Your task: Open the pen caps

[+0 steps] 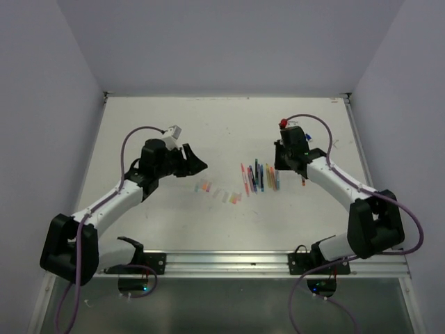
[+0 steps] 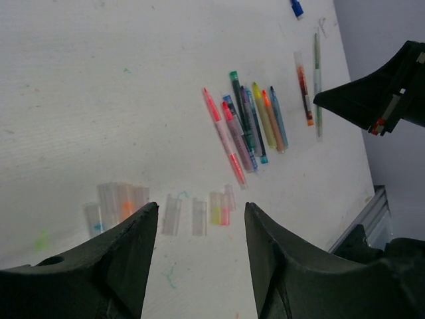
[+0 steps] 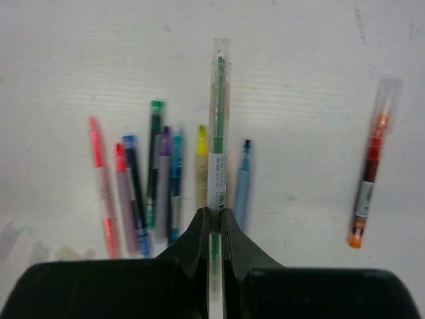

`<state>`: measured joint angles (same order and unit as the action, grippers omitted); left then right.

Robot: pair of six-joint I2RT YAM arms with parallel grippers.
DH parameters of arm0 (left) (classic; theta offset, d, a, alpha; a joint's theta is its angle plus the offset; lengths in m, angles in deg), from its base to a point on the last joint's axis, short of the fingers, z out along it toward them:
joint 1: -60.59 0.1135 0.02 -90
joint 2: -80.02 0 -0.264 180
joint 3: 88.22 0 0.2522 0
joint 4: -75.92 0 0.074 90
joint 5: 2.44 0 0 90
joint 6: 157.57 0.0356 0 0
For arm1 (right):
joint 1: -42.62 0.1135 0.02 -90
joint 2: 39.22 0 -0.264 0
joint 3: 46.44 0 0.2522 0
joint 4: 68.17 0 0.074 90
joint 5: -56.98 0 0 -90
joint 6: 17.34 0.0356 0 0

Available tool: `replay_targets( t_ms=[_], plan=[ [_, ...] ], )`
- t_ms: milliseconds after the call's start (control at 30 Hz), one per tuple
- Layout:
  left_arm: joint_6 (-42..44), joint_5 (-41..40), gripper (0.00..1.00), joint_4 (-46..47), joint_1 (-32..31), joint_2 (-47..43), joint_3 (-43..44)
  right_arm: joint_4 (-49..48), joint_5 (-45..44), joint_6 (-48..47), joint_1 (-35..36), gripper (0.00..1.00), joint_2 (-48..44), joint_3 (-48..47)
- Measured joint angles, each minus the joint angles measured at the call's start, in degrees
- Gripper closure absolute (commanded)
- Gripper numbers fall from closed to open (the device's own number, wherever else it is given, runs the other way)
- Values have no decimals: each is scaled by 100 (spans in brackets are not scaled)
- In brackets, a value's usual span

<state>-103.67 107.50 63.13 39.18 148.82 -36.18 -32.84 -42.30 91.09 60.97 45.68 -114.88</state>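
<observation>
My right gripper (image 3: 218, 222) is shut on a green pen (image 3: 218, 139) near its rear end. The pen points away from the wrist, and its clear pen cap (image 3: 221, 60) is on its far tip. A row of pens (image 3: 156, 179) lies just left of it, without caps. A red pen (image 3: 370, 174) with a clear cap lies apart on the right. My left gripper (image 2: 199, 219) is open above several loose pen caps (image 2: 171, 214) on the table, holding nothing. In the top view these caps (image 1: 221, 193) lie left of the pens (image 1: 259, 177).
The white table (image 1: 208, 132) carries faint ink marks. A small blue piece (image 2: 297, 8) lies far off near the right arm. Grey walls close in the back and sides, and a metal rail (image 1: 229, 261) runs along the near edge.
</observation>
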Motion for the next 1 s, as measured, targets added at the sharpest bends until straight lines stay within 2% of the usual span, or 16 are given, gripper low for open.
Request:
replay_targets(
  t_ms=[167,367,700,1000],
  plan=[
    [-529,691,42,745,0,533,76,-269,745,-107,809,100,-581,81],
    [-1043,986,42,1325,-90,1047,125,-570,1491,-160,1473,100,-634,437],
    [-1488,911,42,1764,-503,1626,448,-1093,2205,-138,1873,100,-535,544],
    [-1799,815,43,1934,-678,2048,584,-1322,2402,-105,1987,100,-459,553]
  ],
)
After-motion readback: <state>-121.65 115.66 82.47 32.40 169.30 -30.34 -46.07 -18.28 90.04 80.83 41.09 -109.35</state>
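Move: The green pen stands in the right hand's grip, its middle about 34 cm to the left hand's right, 6 cm ahead and 4 cm lower; loose caps lie some 7 cm right of the left hand, 13 cm below. From the right hand, the open left gripper is about 34 cm left, 5 cm back and 6 cm above. The grey-blue pen lies 2 cm ahead, 7 cm below; the red pen about 15 cm left, level with that one. The green pen, still pinched by the right fingers, is swept roughly 18 cm left and about half as far back, over the pen row and slightly up, while the wrist swings counter-clockwise, bringing the clear cap end towards the left gripper. The left hand comes about 9 cm right to meet it, rolling its left side down, fingers kept open and not yet closing on the cap. ##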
